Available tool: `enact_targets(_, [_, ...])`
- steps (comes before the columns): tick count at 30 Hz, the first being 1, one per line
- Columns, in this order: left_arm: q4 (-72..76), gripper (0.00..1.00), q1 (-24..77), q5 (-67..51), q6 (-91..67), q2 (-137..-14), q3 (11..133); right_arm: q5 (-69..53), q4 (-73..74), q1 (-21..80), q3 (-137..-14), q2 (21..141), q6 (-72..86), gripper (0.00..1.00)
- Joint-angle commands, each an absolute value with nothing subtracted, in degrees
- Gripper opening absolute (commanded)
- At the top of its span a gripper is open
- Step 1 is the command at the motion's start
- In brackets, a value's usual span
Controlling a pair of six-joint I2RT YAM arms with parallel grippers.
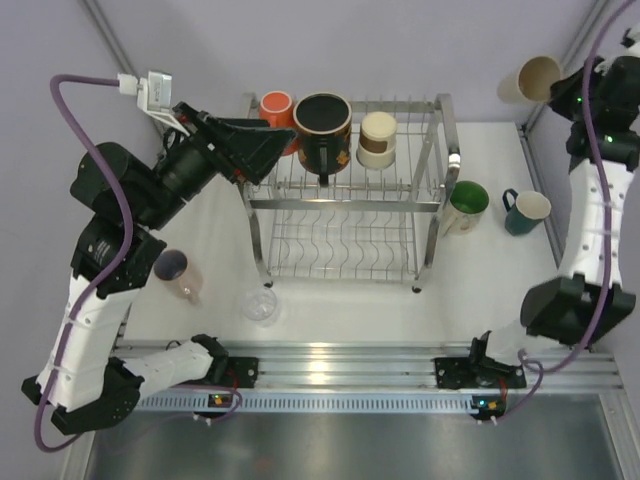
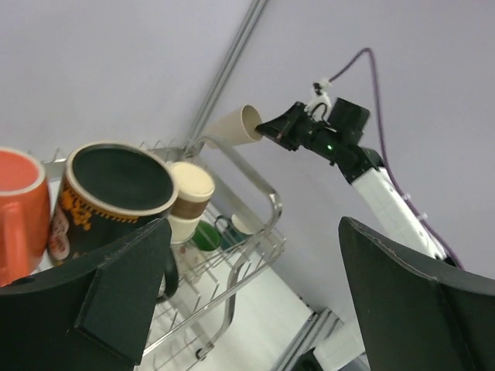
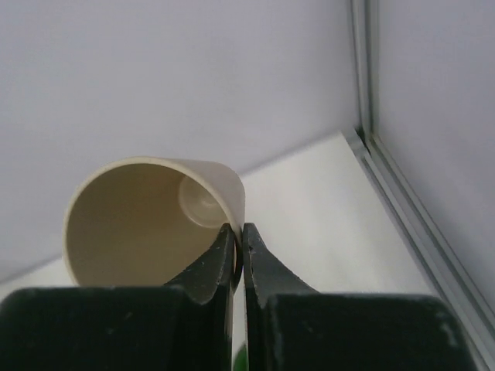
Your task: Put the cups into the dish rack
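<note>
On the top tier of the dish rack [image 1: 452, 160] stand an orange cup [image 1: 276, 106], a large black patterned mug [image 1: 322, 125] and a brown-cream paper cup [image 1: 378, 138]. My right gripper [image 3: 240, 232] is shut on the rim of a tall beige cup [image 3: 139, 224], held on its side high at the far right [image 1: 530, 78]. My left gripper [image 2: 255, 294] hangs open and empty beside the rack's left end, close to the orange cup [image 2: 19, 209]. Right of the rack a green cup [image 1: 465, 205] and a teal mug [image 1: 525, 210] stand on the table.
A clear cup [image 1: 259, 304] and a pinkish cup [image 1: 178, 272] stand on the table near the rack's front left corner, under my left arm. The rack's lower tier [image 1: 345, 245] holds nothing. A metal rail [image 1: 340, 360] runs along the near edge.
</note>
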State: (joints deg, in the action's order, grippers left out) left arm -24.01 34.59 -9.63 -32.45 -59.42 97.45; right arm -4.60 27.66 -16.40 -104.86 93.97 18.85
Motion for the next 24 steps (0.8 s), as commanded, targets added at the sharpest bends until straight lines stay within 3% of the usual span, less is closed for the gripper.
enact_targets(1, [-14.69,0.95,34.72,-15.19,-38.92,-62.40,101.95,-13.25,11.81,-17.49,-97.96,74.41,26.00,0.00])
enact_targets(10, [4.56,0.95,34.63,-25.13,-55.18,-69.78,105.38,-32.77,-28.72,-17.58,-83.14,56.78,54.71,0.00])
enact_targets(14, [14.21,0.97,34.63,-25.75,-64.76,-71.10,102.58,-34.63,-42.24,-17.14,-81.04,55.63,68.87,0.00])
enact_targets(18, [26.60,0.98,34.72,-26.37,-74.16,-72.51,98.62,-29.54,-66.84,-13.29,-74.02,56.16,81.64,0.00])
enact_targets(20, [34.52,0.98,34.80,-25.40,-79.33,-73.82,97.03,-29.88,-67.07,-8.64,-74.44,56.51,79.12,0.00])
enact_targets(24, [36.39,0.98,36.73,-25.05,-81.83,-78.57,101.07,-28.92,-60.04,-2.99,-76.72,54.85,69.97,0.00])
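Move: The right hand already holds the beige cup by its rim, and the open left gripper lies about 51 cm to its left, 27 cm back and 19 cm higher. The green cup stands on the table 10 cm to the right hand's left, 4 cm back, the teal mug 3 cm to its right, 6 cm back, both some 27 cm below. From the left hand, the beige cup is roughly 30 cm ahead, 47 cm right and 19 cm below; the black mug is 17 cm ahead, 9 cm right and 17 cm below. Back, up and to the left, the right hand swings the beige cup off the right side towards the left gripper, nearly 30 cm back and as far up, fast at first, then easing mostly leftward; its wrist tips up some 70 degrees and turns counter-clockwise, fingers keeping their rim pinch. The left hand, still wide open, rises about 11 cm, shifts 6 cm right and rolls and turns clockwise to face the cup. ##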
